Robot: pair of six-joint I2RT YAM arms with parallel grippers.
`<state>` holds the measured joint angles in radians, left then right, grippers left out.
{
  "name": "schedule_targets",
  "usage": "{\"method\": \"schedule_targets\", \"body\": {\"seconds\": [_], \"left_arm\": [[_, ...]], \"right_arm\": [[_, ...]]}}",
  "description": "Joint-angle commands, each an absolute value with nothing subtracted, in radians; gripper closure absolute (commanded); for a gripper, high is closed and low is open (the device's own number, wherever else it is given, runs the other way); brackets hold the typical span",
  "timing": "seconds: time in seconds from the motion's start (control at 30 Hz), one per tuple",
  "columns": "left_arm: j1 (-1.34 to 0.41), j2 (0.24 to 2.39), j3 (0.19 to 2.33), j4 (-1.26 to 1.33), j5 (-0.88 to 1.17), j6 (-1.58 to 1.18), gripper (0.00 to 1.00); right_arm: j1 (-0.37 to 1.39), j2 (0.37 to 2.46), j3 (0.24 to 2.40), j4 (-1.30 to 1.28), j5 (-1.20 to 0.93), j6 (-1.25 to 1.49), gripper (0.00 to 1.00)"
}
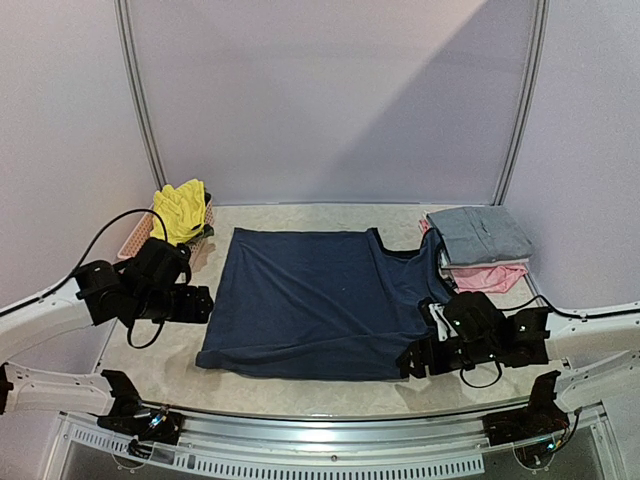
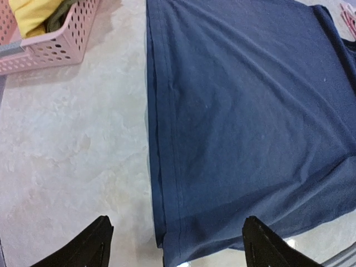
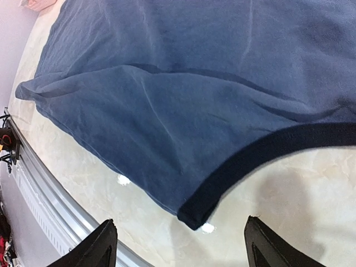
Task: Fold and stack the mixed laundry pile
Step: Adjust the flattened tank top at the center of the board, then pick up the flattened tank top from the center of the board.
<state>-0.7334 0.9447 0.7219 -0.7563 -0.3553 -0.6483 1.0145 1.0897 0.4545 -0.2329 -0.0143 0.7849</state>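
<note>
A navy blue top [image 1: 320, 300] lies spread flat in the middle of the table. My left gripper [image 1: 205, 303] hovers open over its left hem; in the left wrist view the top's near left corner [image 2: 167, 245] lies below the gap between the fingers [image 2: 89, 250], ungripped. My right gripper [image 1: 410, 360] is open at the top's near right corner, where a dark trim band [image 3: 200, 214] ends just ahead of the gripper [image 3: 178, 247]. A yellow garment [image 1: 182, 210] sits in the pink basket [image 1: 135, 240]. Folded grey trousers [image 1: 478, 235] top a stack holding a pink piece [image 1: 490, 277].
The pink lattice basket [image 2: 55, 44] stands at the back left, close to my left arm. The folded stack is at the back right, just behind my right arm. A metal rail [image 3: 50, 194] runs along the table's near edge.
</note>
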Motion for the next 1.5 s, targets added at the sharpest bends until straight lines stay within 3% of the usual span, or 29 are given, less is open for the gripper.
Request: {"method": "schedule_targets", "body": {"seconds": [0.0,0.1,0.27,0.4,1.27,1.47], "left_arm": [[-0.865,0.924,0.668,-0.857,-0.368,-0.807,0.21],[-0.951,0.933,0.651,-0.891,-0.410,-0.885,0.26],[-1.053,0.939,0.601,-0.874,-0.427,-0.986,0.43],[-1.084,0.950,0.557,-0.857,-0.422,-1.034,0.49],[-1.060,1.088,0.418,-0.621,-0.504,-1.023,0.52],[-1.039,1.053,0.385,-0.572,-0.473,-1.008,0.53]], "right_arm": [[1.020,1.032,0.400,-0.261,-0.030,0.830,0.23],[1.020,1.001,0.362,-0.247,-0.046,0.850,0.28],[1.021,0.988,0.326,-0.215,-0.067,0.868,0.35],[1.020,0.995,0.311,-0.187,-0.079,0.874,0.40],[1.021,1.199,0.343,-0.030,-0.096,0.858,0.47],[1.020,1.259,0.355,-0.009,-0.106,0.867,0.57]]}}
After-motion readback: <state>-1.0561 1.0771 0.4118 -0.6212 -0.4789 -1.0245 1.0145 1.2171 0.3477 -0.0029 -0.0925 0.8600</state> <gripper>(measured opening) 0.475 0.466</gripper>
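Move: The near-left corner of the tank top lies about 5 cm back from my left hand and some 12 cm below it. The tank top's far-left corner is roughly 34 cm ahead, 1 cm to the right, and the laundry basket about 30 cm ahead, 17 cm to the left. From my right hand, the near-right corner is 1 cm back, 2 cm left and 5 cm below; the folded stack stands some 34 cm ahead, 22 cm to the right. I swing my left hand back about 8 cm while sinking, then keep lowering it, some 11 cm in all, easing slightly forward around the near-left corner. My right hand sinks about 4 cm onto the near-right corner, drifting back and right, then forward and left again. Both hands narrow their fingers to about half open without pinching, tips astride the cloth. ##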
